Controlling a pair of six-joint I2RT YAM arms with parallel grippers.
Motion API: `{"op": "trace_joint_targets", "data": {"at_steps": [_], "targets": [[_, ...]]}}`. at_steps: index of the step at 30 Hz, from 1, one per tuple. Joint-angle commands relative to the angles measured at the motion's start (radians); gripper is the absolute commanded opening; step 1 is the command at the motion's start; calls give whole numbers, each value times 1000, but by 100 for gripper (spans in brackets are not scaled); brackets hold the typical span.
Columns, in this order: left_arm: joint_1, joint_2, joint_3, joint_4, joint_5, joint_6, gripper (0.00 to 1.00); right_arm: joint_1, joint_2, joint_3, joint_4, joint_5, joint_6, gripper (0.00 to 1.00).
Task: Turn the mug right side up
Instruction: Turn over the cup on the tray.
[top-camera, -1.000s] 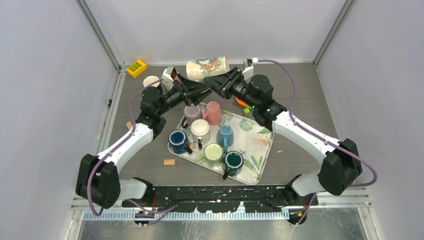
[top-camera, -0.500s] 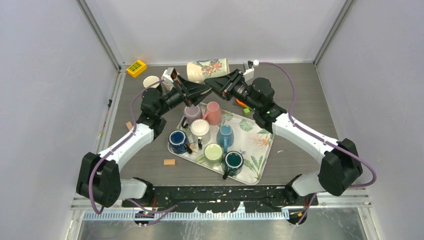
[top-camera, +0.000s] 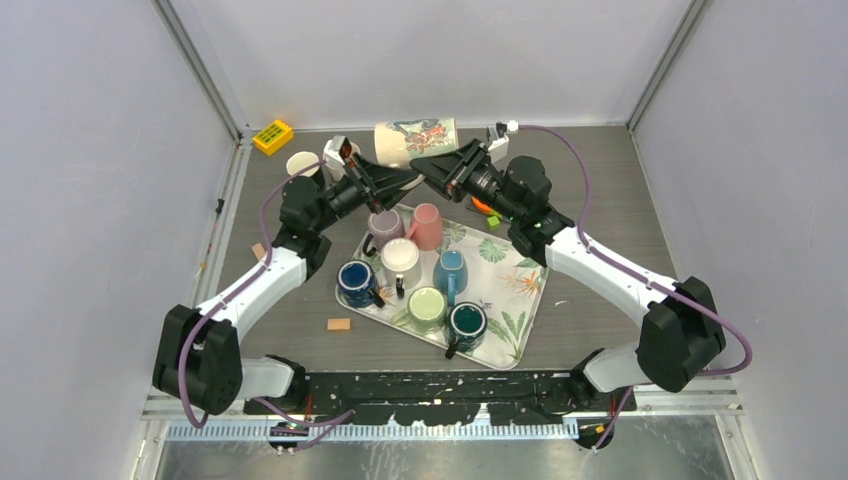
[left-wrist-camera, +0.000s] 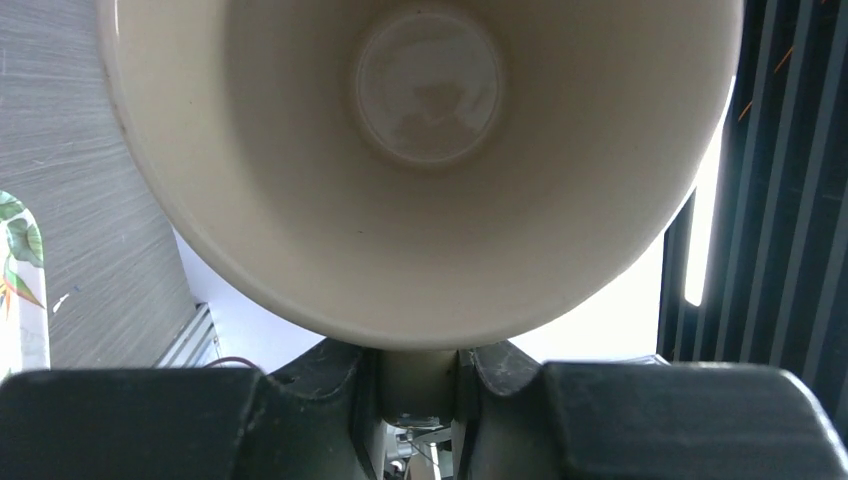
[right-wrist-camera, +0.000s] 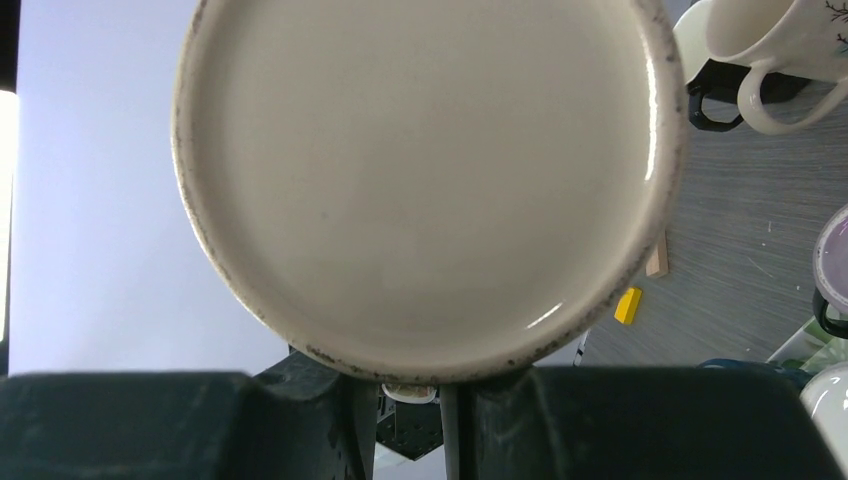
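Observation:
A cream mug with a dark dragon pattern (top-camera: 415, 137) hangs on its side above the back of the table, mouth to the left and base to the right. My left gripper (top-camera: 407, 178) reaches in under it from the left. In the left wrist view the mug (left-wrist-camera: 420, 150) shows its open mouth, and the left gripper (left-wrist-camera: 418, 372) is shut on the mug's handle. My right gripper (top-camera: 425, 167) comes from the right. In the right wrist view the mug's base (right-wrist-camera: 430, 180) fills the frame above the right gripper (right-wrist-camera: 428, 390), which grips the mug's handle.
A leaf-patterned tray (top-camera: 510, 290) in front holds several mugs, among them an upside-down pink one (top-camera: 426, 226). A white mug (top-camera: 300, 163) and a yellow block (top-camera: 272, 135) sit at the back left. A small wooden block (top-camera: 339, 324) lies near the tray's left edge.
The left gripper's jaws have narrowed and closed on the mug's handle. The mug and both arms have hardly moved; the right grip is unchanged.

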Motion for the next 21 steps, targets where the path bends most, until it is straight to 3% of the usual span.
{"op": "trace_joint_targets", "data": {"at_steps": [1, 6, 8, 14, 18, 21], "targets": [[13, -10, 38, 39, 6, 36, 1, 5, -49, 40, 173, -56, 8, 1], [13, -26, 65, -36, 28, 88, 0, 6, -29, 45, 157, -67, 10, 1], [12, -41, 83, -93, 29, 138, 0, 4, -21, 46, 143, -69, 4, 6], [34, -113, 161, -349, -6, 337, 0, 5, -33, 55, 20, -50, -69, 50], [63, -152, 220, -531, -59, 465, 0, 5, -48, 64, -88, -15, -130, 69], [86, -175, 271, -681, -106, 577, 0, 5, -50, 68, -151, -2, -162, 76]]}}
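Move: Roughly 7 cm ahead of the left hand and level with it, the mug lies sideways in the air with its mouth facing left, both hands gripping the handle. For the right hand, the mug's middle is about 6 cm ahead and 2 cm left. Some 31 cm below the left hand on the tray, the pink mug stands about 9 cm ahead and 1 cm right, the white mug 2 cm ahead and 5 cm left, and the blue mug straight below it and 6 cm right. Opening wide around the handle, the right fingers let go and that hand sinks about 1.5 cm. The left keeps its pinch on the handle, at first still, then carries the mug about 3 cm left and down, slightly forward, away from the right gripper, rolling nearly 20 degrees so its fingers dip and the mouth swings upward. ##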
